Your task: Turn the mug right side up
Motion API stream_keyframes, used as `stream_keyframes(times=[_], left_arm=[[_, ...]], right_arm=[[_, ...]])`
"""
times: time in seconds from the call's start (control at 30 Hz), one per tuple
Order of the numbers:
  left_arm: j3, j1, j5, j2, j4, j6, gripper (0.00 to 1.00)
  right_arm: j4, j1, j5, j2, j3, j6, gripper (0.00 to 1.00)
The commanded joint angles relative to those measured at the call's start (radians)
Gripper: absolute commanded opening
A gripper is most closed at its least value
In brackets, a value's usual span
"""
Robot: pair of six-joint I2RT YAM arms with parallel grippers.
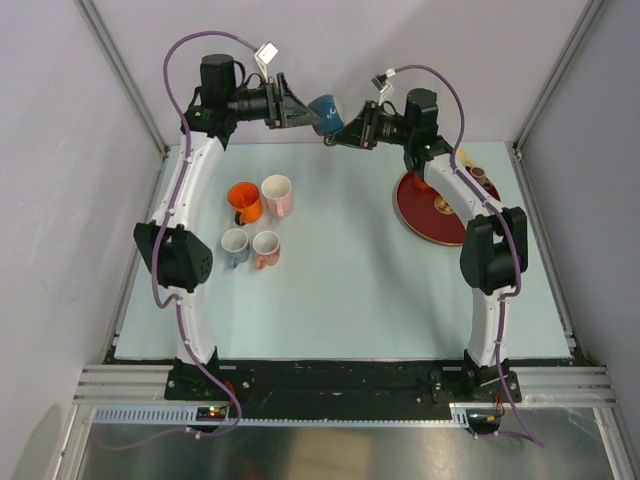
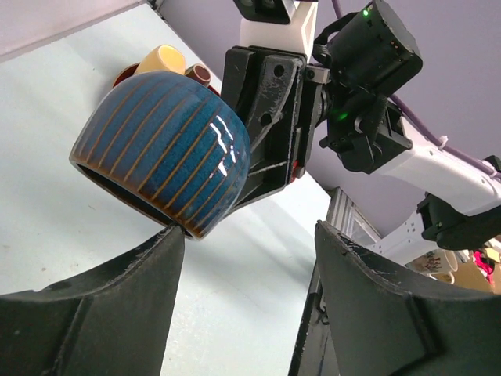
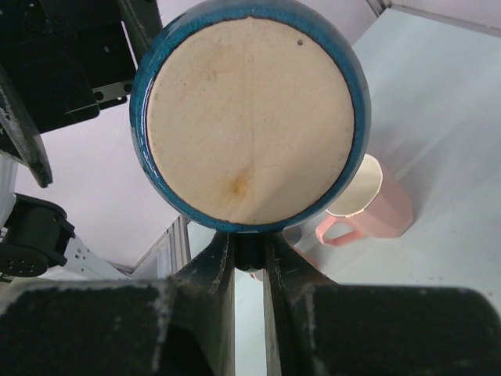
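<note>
A blue mug (image 1: 326, 110) with thin brown stripes hangs in the air over the table's far edge, between the two arms. In the left wrist view the mug (image 2: 160, 149) is tilted, its mouth facing down and to the left. My right gripper (image 1: 345, 128) is shut on its handle. In the right wrist view the fingers of that gripper (image 3: 249, 243) pinch a dark part just below the mug's bare beige base (image 3: 250, 117). My left gripper (image 2: 249, 235) is open, and the mug's rim rests at the tip of its left finger (image 2: 149, 266).
An orange mug (image 1: 243, 200), a white and pink mug (image 1: 277, 193), a small grey-blue mug (image 1: 234, 245) and a pink mug (image 1: 266, 247) stand upright on the table's left half. A red plate (image 1: 435, 215) with small items lies at the back right.
</note>
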Motion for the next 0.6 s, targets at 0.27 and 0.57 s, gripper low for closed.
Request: stream_keyframes(times=[0.27, 0.57], left_arm=[[0.011, -0.023, -0.027, 0.032, 0.141, -0.071, 0.6], [0.013, -0.027, -0.046, 0.033, 0.186, -0.106, 0.17]], right_arm=[[0.059, 0.061, 0.003, 0.024, 0.102, -0.058, 0.0], [-0.055, 0.088, 0.01, 0.042, 0.046, -0.14, 0.16]])
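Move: Just to the right of the open left fingers hangs the upturned blue mug, held by its handle: its middle is about 4 cm ahead, 4 cm to the right and 3 cm above that hand. From the right hand it is 2 cm ahead, 4 cm to the left and 5 cm up. The pink mug stands some 9 cm ahead and 10 cm to the left of the left hand, the small cup 6 cm back and 13 cm left, both 30 cm below. Bringing the blue mug about 1.5 cm to the left by its handle, the right hand keeps its grip while the left hand slides some 2 cm forward and about 1 cm down to the back lower part of the mug's rim. There the left fingers close from wide to mostly shut, pinching the rim with one finger inside the mouth and the other outside. ##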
